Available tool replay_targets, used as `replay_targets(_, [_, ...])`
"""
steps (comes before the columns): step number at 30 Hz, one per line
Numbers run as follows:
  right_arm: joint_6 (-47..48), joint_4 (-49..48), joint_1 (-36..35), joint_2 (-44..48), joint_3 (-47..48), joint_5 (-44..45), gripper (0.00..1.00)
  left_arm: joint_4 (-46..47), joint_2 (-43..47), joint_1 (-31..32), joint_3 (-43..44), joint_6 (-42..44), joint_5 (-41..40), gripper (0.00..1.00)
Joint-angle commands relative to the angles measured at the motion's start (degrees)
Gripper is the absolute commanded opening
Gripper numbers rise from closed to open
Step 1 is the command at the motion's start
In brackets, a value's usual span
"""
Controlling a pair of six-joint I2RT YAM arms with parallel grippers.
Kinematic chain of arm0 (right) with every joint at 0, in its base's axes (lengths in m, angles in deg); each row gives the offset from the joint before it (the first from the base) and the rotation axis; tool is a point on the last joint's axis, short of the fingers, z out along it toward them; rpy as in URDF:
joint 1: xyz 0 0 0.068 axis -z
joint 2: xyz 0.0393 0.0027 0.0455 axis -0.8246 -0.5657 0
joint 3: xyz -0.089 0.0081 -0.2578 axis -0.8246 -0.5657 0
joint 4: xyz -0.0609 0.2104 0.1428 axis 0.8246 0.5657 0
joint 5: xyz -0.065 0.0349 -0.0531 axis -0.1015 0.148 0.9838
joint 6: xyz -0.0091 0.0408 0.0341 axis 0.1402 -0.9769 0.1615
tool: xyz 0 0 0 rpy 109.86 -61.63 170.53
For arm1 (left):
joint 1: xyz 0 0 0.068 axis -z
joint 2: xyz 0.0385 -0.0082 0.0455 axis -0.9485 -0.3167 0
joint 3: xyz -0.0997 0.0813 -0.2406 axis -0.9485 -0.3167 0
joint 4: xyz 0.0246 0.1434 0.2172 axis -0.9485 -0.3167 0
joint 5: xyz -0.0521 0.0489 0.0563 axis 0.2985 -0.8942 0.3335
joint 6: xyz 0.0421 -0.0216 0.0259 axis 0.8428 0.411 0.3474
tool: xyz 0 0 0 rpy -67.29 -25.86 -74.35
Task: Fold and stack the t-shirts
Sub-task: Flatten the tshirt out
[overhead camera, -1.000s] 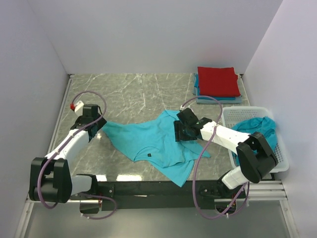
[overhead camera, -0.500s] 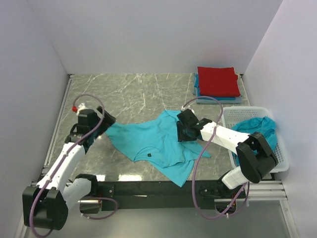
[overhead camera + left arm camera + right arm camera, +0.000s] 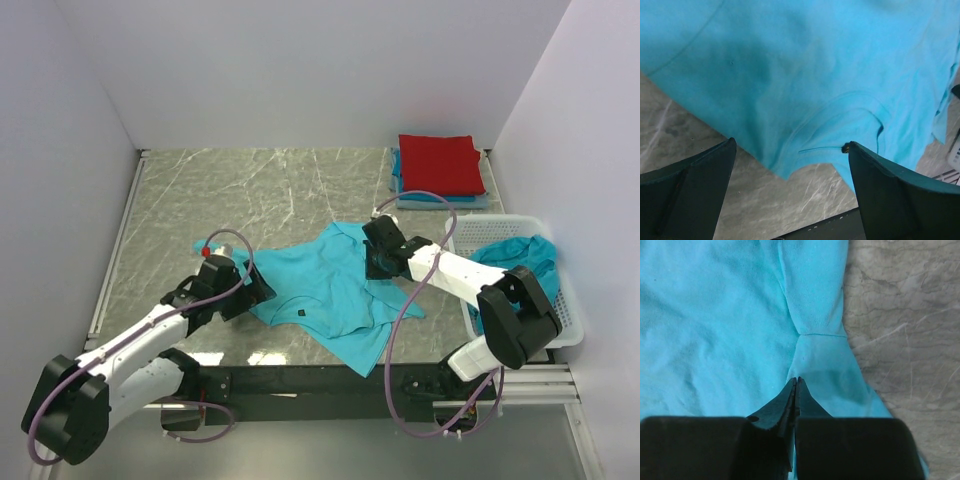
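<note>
A turquoise t-shirt (image 3: 320,285) lies crumpled and spread in the middle of the marble table (image 3: 250,190). My left gripper (image 3: 255,290) hovers open over its near left edge. In the left wrist view the collar (image 3: 840,125) lies between the wide-apart fingers (image 3: 900,195), which hold nothing. My right gripper (image 3: 375,262) is at the shirt's right side, pressed down onto the cloth. Its jaws (image 3: 797,381) are shut, pinching the fabric by a sleeve seam (image 3: 817,334). A folded red t-shirt (image 3: 438,163) tops a blue and turquoise stack (image 3: 398,190) at the back right.
A white lattice basket (image 3: 560,300) stands at the right edge with another turquoise t-shirt (image 3: 520,255) in it. White walls close in the table on three sides. A black rail (image 3: 300,380) with the arm bases runs along the near edge.
My left gripper moved off the shirt's left sleeve, opened wide and swung right and nearer, to the collar side. My right gripper closed on the cloth.
</note>
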Motion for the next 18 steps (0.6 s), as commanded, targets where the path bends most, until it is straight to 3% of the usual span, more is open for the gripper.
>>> replay_targets(1, [0.00,-1.15,0.34,2.17,-0.88,0.86,0.00,4.84,-2.04,1.01,-1.14,-1.57,2.37,0.99])
replay_targets(5, [-0.01,0.43,0.61,3.75,-0.96,1.66,0.00,5.37,-3.81,2.24,-1.84,-1.83,2.56,0.90])
replay_targets(9, [2.72,-1.05,0.52,6.56,-2.89,-3.08,0.02,5.81,-5.65,3.03,-2.89,-2.10,2.12,0.81])
replay_targets(11, [3.25,-1.32,0.43,7.18,-3.86,-4.32,0.04,6.16,-7.15,3.39,-3.16,-2.62,1.86,0.70])
replay_targets(12, [3.60,-1.32,0.43,7.53,-4.13,-4.58,0.05,6.34,-7.85,3.56,-3.16,-2.71,1.59,0.63])
replay_targets(13, [3.69,-1.24,0.34,7.54,-4.30,-4.58,0.07,6.43,-8.90,3.56,-3.16,-2.80,1.33,0.45])
replay_targets(15, [4.21,-1.67,0.17,7.54,-4.92,-5.28,0.10,6.17,-9.79,3.83,-2.81,-2.89,0.28,0.28])
replay_targets(16, [4.83,-1.59,0.08,7.36,-5.01,-6.24,0.13,6.25,-10.40,3.83,-2.72,-2.71,-0.08,0.11])
replay_targets(17, [5.27,-1.85,-0.18,7.27,-5.09,-6.69,0.22,6.43,-10.49,3.91,-2.64,-2.71,-0.25,0.01])
replay_targets(18, [5.62,-2.29,-0.53,6.75,-5.18,-7.04,0.27,6.60,-10.58,3.91,-2.55,-2.80,-0.69,0.01])
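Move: The left hand's open fingers straddle the teal t-shirt's near edge beside the collar; the spot to pinch lies about 4 cm below, 1 cm back and 2 cm to the right. From that hand, the neck label is some 10 cm right and 1 cm back, and the left sleeve end about 13 cm ahead and 13 cm left. The right hand's closed tips are just above or on the cloth, with the right sleeve some 9 cm to their right and 6 cm back, and the neck label about 16 cm left and 8 cm back. The left hand sinks about 3.5 cm onto the shirt's near edge between collar and sleeve seam, easing a little to the right and back and tipping its fingers slightly further down, while the wide-open fingers shut and pinch up a fold of the cloth. Meanwhile the right hand lifts about 1 cm and dips again by half that, drawing back some 2 cm over the cloth with a slight counter-clockwise turn as its shut fingertips begin to part. ##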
